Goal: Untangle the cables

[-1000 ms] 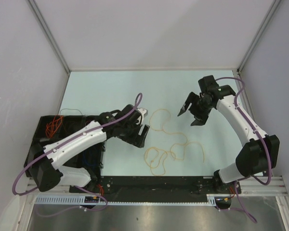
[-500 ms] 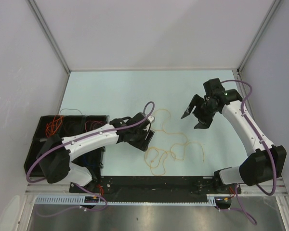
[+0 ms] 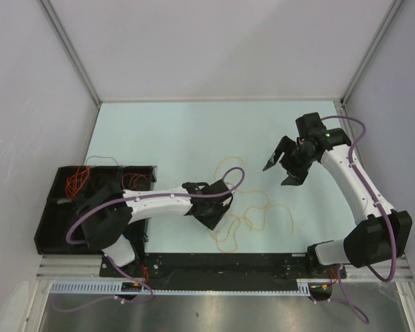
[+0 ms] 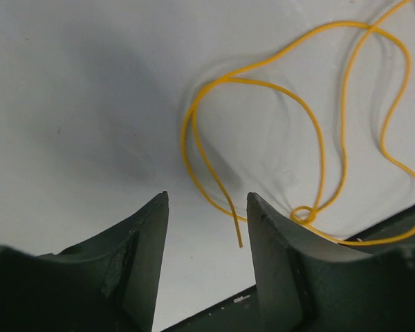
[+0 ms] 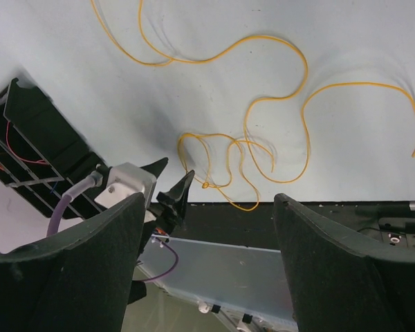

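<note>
Yellow-orange cables (image 3: pixel 249 220) lie in loose, overlapping loops on the pale table, near its front middle. My left gripper (image 3: pixel 216 216) is low at the left edge of this tangle. In the left wrist view its jaws (image 4: pixel 207 202) are open, and a loose end of the yellow cable (image 4: pixel 321 138) lies on the table between the fingertips, nearer the right one, untouched. A small knot-like loop sits just right of that finger. My right gripper (image 3: pixel 280 173) hovers open above the table to the upper right of the tangle. Its wrist view looks down on the yellow loops (image 5: pixel 263 36) and on the left gripper (image 5: pixel 169 190).
A black compartment tray (image 3: pixel 52 228) stands at the table's left front, holding red cable (image 3: pixel 76 181) and other wires. Grey walls enclose the table on three sides. The black base rail (image 3: pixel 221 263) runs along the near edge, just below the tangle.
My left arm has swung right and toward the near edge, down to the tangle, with its jaws narrowing. The right gripper has drifted slightly right, still open.
</note>
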You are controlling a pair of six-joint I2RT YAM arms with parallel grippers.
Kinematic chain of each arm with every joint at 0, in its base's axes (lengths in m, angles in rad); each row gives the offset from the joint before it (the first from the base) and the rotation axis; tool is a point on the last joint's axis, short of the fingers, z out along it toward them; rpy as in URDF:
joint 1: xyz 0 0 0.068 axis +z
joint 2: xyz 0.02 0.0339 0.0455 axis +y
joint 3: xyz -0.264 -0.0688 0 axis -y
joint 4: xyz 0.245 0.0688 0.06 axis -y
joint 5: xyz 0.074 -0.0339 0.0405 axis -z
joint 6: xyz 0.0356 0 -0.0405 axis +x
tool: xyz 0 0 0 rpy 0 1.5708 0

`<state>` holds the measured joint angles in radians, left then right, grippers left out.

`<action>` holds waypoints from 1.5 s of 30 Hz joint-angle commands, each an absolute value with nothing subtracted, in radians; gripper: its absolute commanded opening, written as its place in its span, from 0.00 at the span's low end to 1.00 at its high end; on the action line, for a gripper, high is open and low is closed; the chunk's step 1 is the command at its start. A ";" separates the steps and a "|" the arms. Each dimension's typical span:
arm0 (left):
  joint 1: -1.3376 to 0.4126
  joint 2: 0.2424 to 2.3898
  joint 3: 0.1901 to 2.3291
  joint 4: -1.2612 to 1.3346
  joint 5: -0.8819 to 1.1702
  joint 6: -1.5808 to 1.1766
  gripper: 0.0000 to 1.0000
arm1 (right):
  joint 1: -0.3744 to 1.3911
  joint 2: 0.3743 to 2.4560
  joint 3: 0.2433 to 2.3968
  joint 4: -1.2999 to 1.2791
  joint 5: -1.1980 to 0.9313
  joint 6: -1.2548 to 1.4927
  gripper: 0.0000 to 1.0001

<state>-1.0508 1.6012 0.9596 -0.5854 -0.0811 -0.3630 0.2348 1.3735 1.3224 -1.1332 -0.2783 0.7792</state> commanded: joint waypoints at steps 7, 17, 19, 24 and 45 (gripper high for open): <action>-1.054 1.663 1.017 -0.552 -0.167 -0.336 0.53 | 0.227 1.342 1.321 -1.147 -0.290 0.749 0.79; -1.054 1.710 1.040 -0.528 -0.173 -0.324 0.50 | 0.227 1.342 1.321 -1.146 -0.295 0.746 0.79; -1.054 1.721 1.045 -0.529 -0.190 -0.324 0.45 | 0.227 1.344 1.321 -1.146 -0.295 0.746 0.79; -1.051 1.736 1.042 -0.514 -0.196 -0.314 0.40 | 0.226 1.347 1.321 -1.146 -0.299 0.746 0.79; -0.942 1.513 1.152 -0.763 -0.213 -0.334 0.00 | 0.219 1.379 1.321 -1.046 -0.391 0.782 0.77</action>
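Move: The near, left-hand loop of the yellow cable is the target. Its doubled strands lie about 3 cm ahead of the left hand, 1 cm to its right and 2 cm below. The cable's loose end lies 3 cm back and 1 cm right, the small knot 4 cm back and 3 cm right, and a crossing of the strands 2 cm ahead and 10 cm right. From the right hand the doubled strands are some 7 cm back, 20 cm left and 18 cm down. Forward and slightly right, sinking about 1.5 cm to the table, the left hand works its half-open fingers over the loop and closes them fully, pinching the doubled yellow strands between the tips. Still pinching, it then draws about 3 cm to the left and a little farther forward, just starting to rise at the end. ##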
